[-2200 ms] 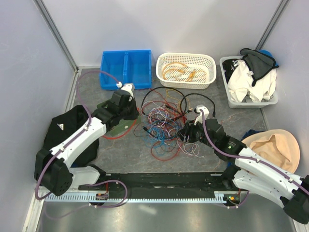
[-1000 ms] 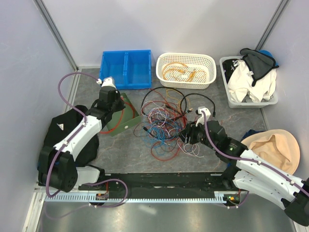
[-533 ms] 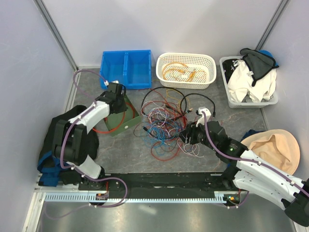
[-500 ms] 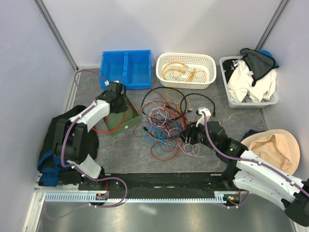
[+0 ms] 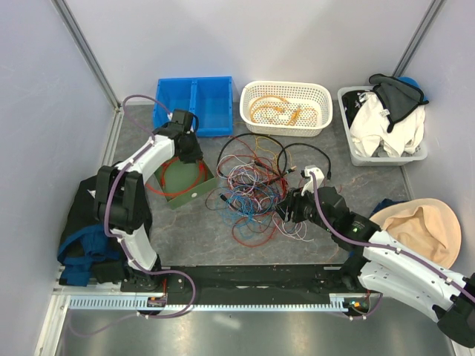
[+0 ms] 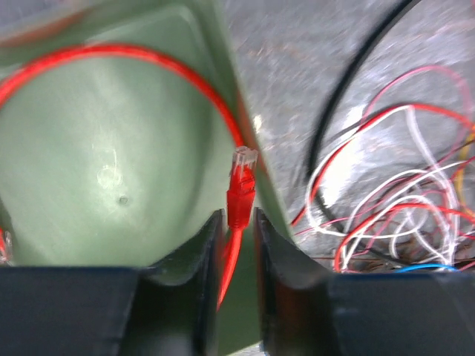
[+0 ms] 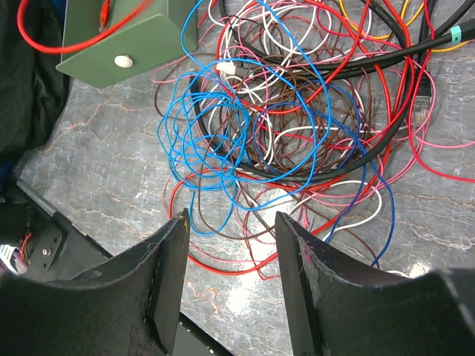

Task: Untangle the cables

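The cables (image 5: 249,189) lie as a tangled heap of red, blue, black, white and pink wires at the table's middle. One red cable (image 5: 154,187) loops inside an open green box (image 5: 194,194) to the left. My left gripper (image 5: 187,152) hangs over that box. In the left wrist view its narrow jaws (image 6: 237,219) are opening around the red cable's plug (image 6: 241,196), letting it go. My right gripper (image 5: 286,211) hovers at the heap's right edge. It stands open (image 7: 230,215) above the blue and red loops (image 7: 223,141), holding nothing.
A blue two-part bin (image 5: 194,104), a white basket (image 5: 286,93) with orange cables and a grey bin of clothes (image 5: 349,152) line the back. Black cloth (image 5: 85,208) lies at the left. A beige hat (image 5: 423,226) lies at the right.
My left arm has moved lower over the green box. Its jaws have widened slightly. The right arm has stayed put.
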### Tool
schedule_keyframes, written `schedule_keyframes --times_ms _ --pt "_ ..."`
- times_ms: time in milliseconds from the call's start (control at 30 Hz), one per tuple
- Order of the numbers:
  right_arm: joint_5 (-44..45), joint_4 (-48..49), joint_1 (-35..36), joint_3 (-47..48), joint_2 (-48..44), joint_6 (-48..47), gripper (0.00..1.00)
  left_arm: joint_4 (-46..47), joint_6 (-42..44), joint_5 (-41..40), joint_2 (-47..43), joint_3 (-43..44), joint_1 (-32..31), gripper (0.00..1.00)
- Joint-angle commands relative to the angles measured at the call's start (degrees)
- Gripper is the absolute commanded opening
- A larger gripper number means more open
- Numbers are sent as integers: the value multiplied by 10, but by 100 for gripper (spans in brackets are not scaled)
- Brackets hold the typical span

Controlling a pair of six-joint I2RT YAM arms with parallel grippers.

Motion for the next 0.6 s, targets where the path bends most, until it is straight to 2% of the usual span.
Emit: schedule_keyframes --times_ms 0,67,100,133,300,367,433,500,567 --pt "5 11 1 2 0 -3 57 -31 -7 -2 -10 64 2 39" --pt "4 14 1 3 4 -4 57 -40 -6 -10 -28 78 2 49" --pt "3 15 1 3 7 -5 57 -42 -3 -12 -35 81 2 80" --pt "2 16 0 3 9 -4 57 -45 -2 -16 -41 85 2 99" --pt "2 21 1 10 18 -7 57 -56 -11 -25 -113 87 -3 100" --pt "14 17 1 12 18 -11 57 -48 -22 -49 -149 59 -25 99" --pt "30 16 1 14 19 -16 57 -26 -37 -75 -228 1 -60 100" --pt "36 14 1 17 22 -19 57 -13 -47 -138 -304 -39 -100 100" --pt "27 16 0 20 32 -17 57 -18 -57 -181 -348 -93 -112 100"
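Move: The left hand still has the red cable's plug end between its slightly parted fingers, low inside the green tray by the right wall; the tray's middle lies about 5 cm back and 4 cm to the left, some 2 cm lower. The cable tangle is centred roughly 18 cm to this hand's right and 9 cm back, and the blue bin about 16 cm ahead, 1 cm left. From the right hand, the tray is some 32 cm left, 11 cm ahead and 8 cm lower. The left hand spreads its fingers wide and lets go of the red cable's plug end just inside the tray's right wall, easing about 2 cm forward as it begins to lift clear. It keeps rising faster, to about 15 cm up in all, and late on draws back some 6 cm towards its base, the wrist tilting so the fingers swing forward and up by about 20 degrees. ##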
